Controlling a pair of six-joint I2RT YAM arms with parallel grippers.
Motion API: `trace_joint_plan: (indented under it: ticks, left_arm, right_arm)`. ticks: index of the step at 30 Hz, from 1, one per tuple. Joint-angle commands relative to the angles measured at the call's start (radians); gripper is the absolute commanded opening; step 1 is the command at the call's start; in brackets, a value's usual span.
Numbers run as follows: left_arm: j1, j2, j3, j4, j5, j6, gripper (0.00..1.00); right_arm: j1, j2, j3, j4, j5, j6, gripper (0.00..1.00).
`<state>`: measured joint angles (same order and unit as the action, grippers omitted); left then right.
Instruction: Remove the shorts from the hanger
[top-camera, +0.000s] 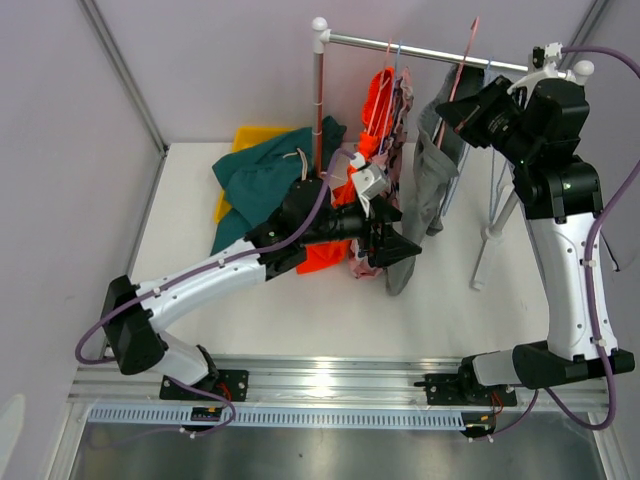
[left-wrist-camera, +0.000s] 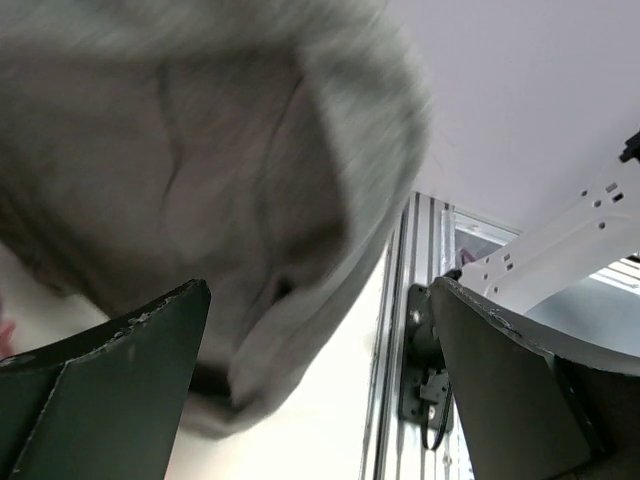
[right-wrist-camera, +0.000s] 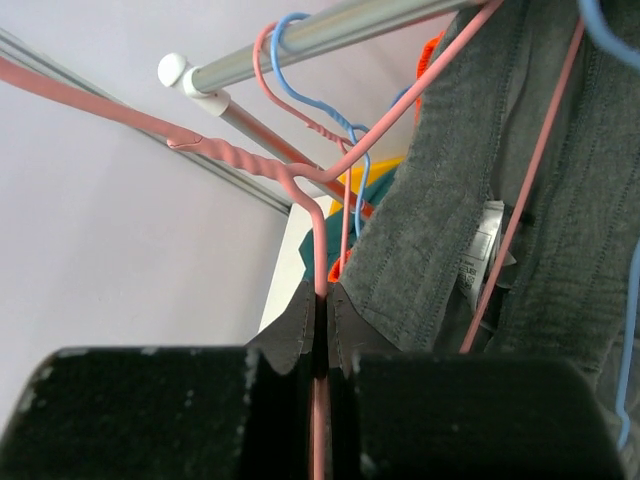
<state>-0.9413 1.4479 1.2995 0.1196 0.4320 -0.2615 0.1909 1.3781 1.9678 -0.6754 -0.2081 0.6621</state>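
Note:
Grey shorts (top-camera: 428, 175) hang from a pink hanger (top-camera: 463, 60) on the rack's metal rod (top-camera: 420, 48). My right gripper (top-camera: 447, 112) is shut on that hanger's wire (right-wrist-camera: 321, 262), right beside the grey waistband (right-wrist-camera: 440, 200). Low at the hem of the grey shorts (left-wrist-camera: 200, 150), my left gripper (top-camera: 402, 247) stands open; the blurred fabric hangs just ahead of its fingers (left-wrist-camera: 120, 370). Orange shorts (top-camera: 378, 100) and pink patterned shorts (top-camera: 402, 115) also hang on the rod. Dark teal shorts (top-camera: 270, 170) lie on the table.
A yellow item (top-camera: 245, 140) lies under the teal shorts at the back left. The rack's upright post (top-camera: 319, 100) and its right legs (top-camera: 495, 225) stand on the white table (top-camera: 200, 240). A blue hanger (right-wrist-camera: 296, 30) hooks over the rod (right-wrist-camera: 330, 35).

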Motion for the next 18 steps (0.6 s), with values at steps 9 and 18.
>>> trace_joint_plan:
  ticks: [9,18]
  left_arm:
    - [-0.047,0.117,0.147,0.081,-0.036,0.028,0.82]
    - [-0.053,0.152,0.123,0.117,-0.038,0.004,0.01]
  right_arm:
    - [0.002,-0.086,-0.030,0.122,-0.030,0.021,0.00]
    - [-0.030,-0.091,-0.024,0.132,-0.059,0.041,0.00]
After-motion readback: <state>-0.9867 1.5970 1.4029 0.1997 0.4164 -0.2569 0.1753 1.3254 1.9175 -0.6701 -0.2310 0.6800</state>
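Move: The grey shorts hang on a pink hanger just beyond the left hand; their middle is about 5 cm to its right, 8 cm ahead and 2 cm above it. From the right hand, which already holds the hanger's neck, their middle lies some 13 cm below, 4 cm back and 1 cm to the right. The patterned shorts hang 4 cm left and 9 cm ahead of the left hand, the orange garment 11 cm left and 9 cm ahead. Rightward, about 4 cm and slowing, the left hand slides its open fingers around the near side of the grey shorts, fingers still pointing right and height nearly unchanged after a 1 cm rise and dip. It then shuts them almost fully, pinching the fabric. The right hand keeps its grip on the pink hanger's neck, easing back some 1.5 cm after a small dip. ##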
